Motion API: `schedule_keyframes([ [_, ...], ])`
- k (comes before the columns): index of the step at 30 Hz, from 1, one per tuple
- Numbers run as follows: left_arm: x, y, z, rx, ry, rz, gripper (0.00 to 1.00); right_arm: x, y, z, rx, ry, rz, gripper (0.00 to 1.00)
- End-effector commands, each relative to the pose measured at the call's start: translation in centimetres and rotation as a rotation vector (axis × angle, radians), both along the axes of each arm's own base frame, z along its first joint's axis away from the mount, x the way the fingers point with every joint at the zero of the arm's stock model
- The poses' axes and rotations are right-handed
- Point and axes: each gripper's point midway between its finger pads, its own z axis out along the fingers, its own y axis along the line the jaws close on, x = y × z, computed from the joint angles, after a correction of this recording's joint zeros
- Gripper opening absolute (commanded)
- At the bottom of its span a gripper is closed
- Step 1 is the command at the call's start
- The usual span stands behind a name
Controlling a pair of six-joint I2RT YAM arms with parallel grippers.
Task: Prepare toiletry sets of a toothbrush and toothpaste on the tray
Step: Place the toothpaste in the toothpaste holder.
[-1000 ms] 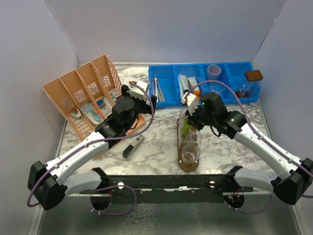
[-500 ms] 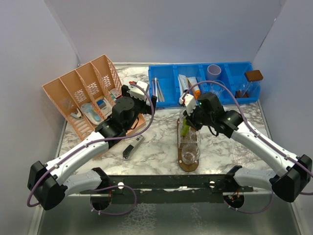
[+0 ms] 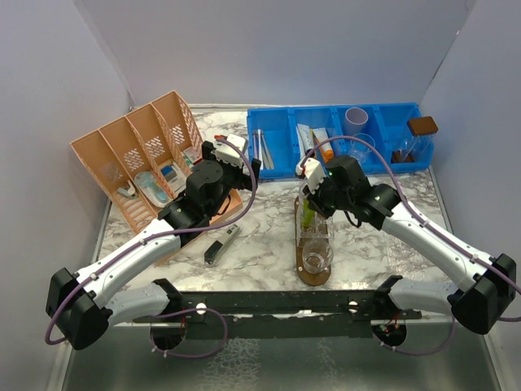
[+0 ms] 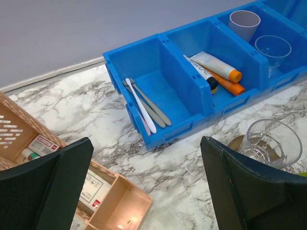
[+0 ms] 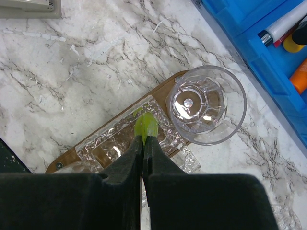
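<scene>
The dark brown tray (image 3: 314, 275) lies at the table's centre with clear tumblers on it. My right gripper (image 3: 311, 195) is shut on a lime green toothpaste tube (image 5: 147, 126), which hangs over a square textured tumbler (image 5: 115, 143) on the tray (image 5: 61, 162). A round empty tumbler (image 5: 206, 103) stands on the tray's end beside it. Pale toothbrushes (image 4: 144, 103) and more toothpaste tubes (image 4: 216, 72) lie in the blue bin (image 4: 187, 84). My left gripper (image 4: 146, 191) hangs open and empty above the marble between the bin and the orange basket (image 4: 115, 206).
The orange divided basket (image 3: 134, 163) stands at the back left. The blue bin (image 3: 342, 138) along the back holds a purple cup (image 3: 356, 120), a clear cup (image 3: 359, 147) and a brown-lidded jar (image 3: 419, 130). A long light grey object (image 3: 221, 244) lies left of the tray.
My right gripper has shifted slightly left with the green tube over the tray. The left arm has not moved.
</scene>
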Motion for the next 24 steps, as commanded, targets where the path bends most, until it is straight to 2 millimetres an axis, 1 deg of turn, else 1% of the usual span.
schedule_keyframes([
  [1,0.0,-0.3,2.4,-0.054,-0.035,-0.013,0.99,1.0,0.4,0.5,0.002,-0.057,-0.011,0.01],
  [6,0.0,-0.2,2.4,-0.054,-0.035,-0.014,0.99,0.9,0.4,0.2,-0.008,-0.053,-0.011,0.02],
  [10,0.0,-0.3,2.4,-0.055,-0.034,-0.015,0.99,0.9,0.4,0.3,-0.007,-0.052,-0.010,0.04],
  [15,0.0,-0.3,2.3,-0.054,-0.033,-0.015,0.99,0.8,0.4,0.5,-0.004,-0.056,-0.009,0.14],
  [20,0.0,-0.4,2.3,-0.057,-0.032,-0.019,0.99,0.6,0.5,1.5,0.015,-0.061,-0.004,0.23],
  [22,-0.1,-0.4,2.3,-0.057,-0.030,-0.021,0.99,0.5,0.5,2.2,0.028,-0.064,-0.009,0.28],
  [24,0.0,-0.4,2.2,-0.057,-0.029,-0.021,0.99,0.3,0.6,3.4,0.050,-0.070,-0.011,0.30],
])
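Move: The right hand still grips the green toothpaste, its lower end already in the clear toothpaste holder, whose middle lies about 8 cm below and roughly 1 cm back. One clear tumbler stands some 6 cm ahead and 7 cm below; the other stands about 8 cm back and 1 cm to the right, 8 cm below. From the left hand, the holder is about 17 cm to the right, 9 cm back and 20 cm below. The right hand sinks about half a centimetre, then opens a quarter, letting go of the green toothpaste. ##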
